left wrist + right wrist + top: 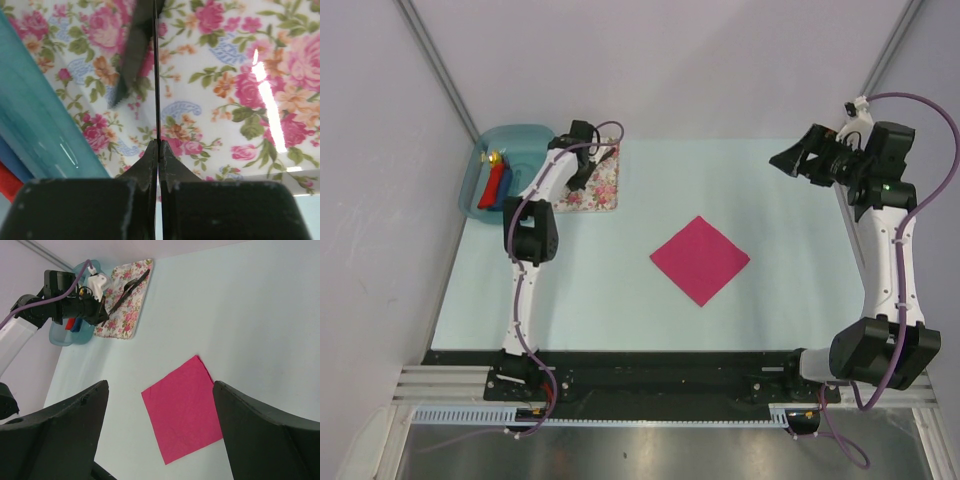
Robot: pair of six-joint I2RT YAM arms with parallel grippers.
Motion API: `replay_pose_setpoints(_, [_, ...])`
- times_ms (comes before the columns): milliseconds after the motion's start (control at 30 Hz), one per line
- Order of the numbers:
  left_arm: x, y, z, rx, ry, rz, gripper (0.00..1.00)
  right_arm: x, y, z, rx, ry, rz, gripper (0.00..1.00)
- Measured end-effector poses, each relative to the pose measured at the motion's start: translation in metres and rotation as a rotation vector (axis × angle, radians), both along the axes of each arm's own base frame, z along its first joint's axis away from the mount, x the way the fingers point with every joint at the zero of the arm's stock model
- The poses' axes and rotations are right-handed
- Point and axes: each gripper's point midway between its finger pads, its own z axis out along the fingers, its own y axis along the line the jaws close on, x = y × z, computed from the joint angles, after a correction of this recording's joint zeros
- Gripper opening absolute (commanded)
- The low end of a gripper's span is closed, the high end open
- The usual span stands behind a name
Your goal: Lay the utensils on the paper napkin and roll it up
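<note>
The magenta paper napkin (700, 260) lies flat as a diamond in the middle of the table, also below my right gripper (160, 385) as the napkin (182, 410). That gripper (785, 160) hangs high at the back right, open and empty. My left gripper (582, 170) is down over the floral tray (592, 188) at the back left. Its jaws (158, 145) are shut on a thin dark utensil (157, 75) seen edge-on; fork or knife I cannot tell. A second dark utensil (134, 55) shows blurred beside it. Both utensils (131, 290) cross the floral tray in the right wrist view.
A teal tray (515, 140) sits left of the floral one (225, 100), holding a red roll (492, 190) and a blue one. The teal tray's wall (35, 115) runs close along the left gripper's left side. Grey walls enclose the table at back and sides.
</note>
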Motion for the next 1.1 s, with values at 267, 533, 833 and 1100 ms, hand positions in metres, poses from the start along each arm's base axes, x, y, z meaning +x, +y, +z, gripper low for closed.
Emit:
replay_pose_setpoints(267, [-0.017,-0.010,-0.024,0.023,0.073,-0.095,0.00,-0.002,-0.003,-0.005,0.009,0.016,-0.001,0.89])
replay_pose_setpoints(533, [-0.049,-0.003,-0.023,0.040,0.124,-0.162,0.00,-0.004,-0.002,-0.009,0.020,0.029,0.009,0.88])
replay_pose_setpoints(833, [-0.082,-0.002,-0.010,0.022,0.172,-0.196,0.00,-0.012,0.000,-0.017,0.031,0.047,0.016,0.88])
replay_pose_setpoints(1100, [-0.096,-0.004,0.011,-0.003,0.188,-0.209,0.00,-0.014,0.002,-0.015,0.044,0.038,0.027,0.87])
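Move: The knife lies slantwise on the floral tray, its middle about 11 cm ahead of the left hand, 7 cm to its right and 3 cm below; that hand already pinches the fork by its thin handle. The tray's middle is roughly 9 cm ahead and 8 cm right, while the blue basket stands some 20 cm left and 8 cm farther out. From the right hand the knife lies about 28 cm ahead, 61 cm left and well below. Knife and tray are drawn back towards the robot as the left hand, still pinching the fork handle, dips about 2.5 cm and pulls back roughly 10 cm to the tray's near edge, the fork seeming to drag the knife along. Late in the pull the hand rises again; the wrist turns some 10 degrees clockwise and tips its fingers steeper down. ##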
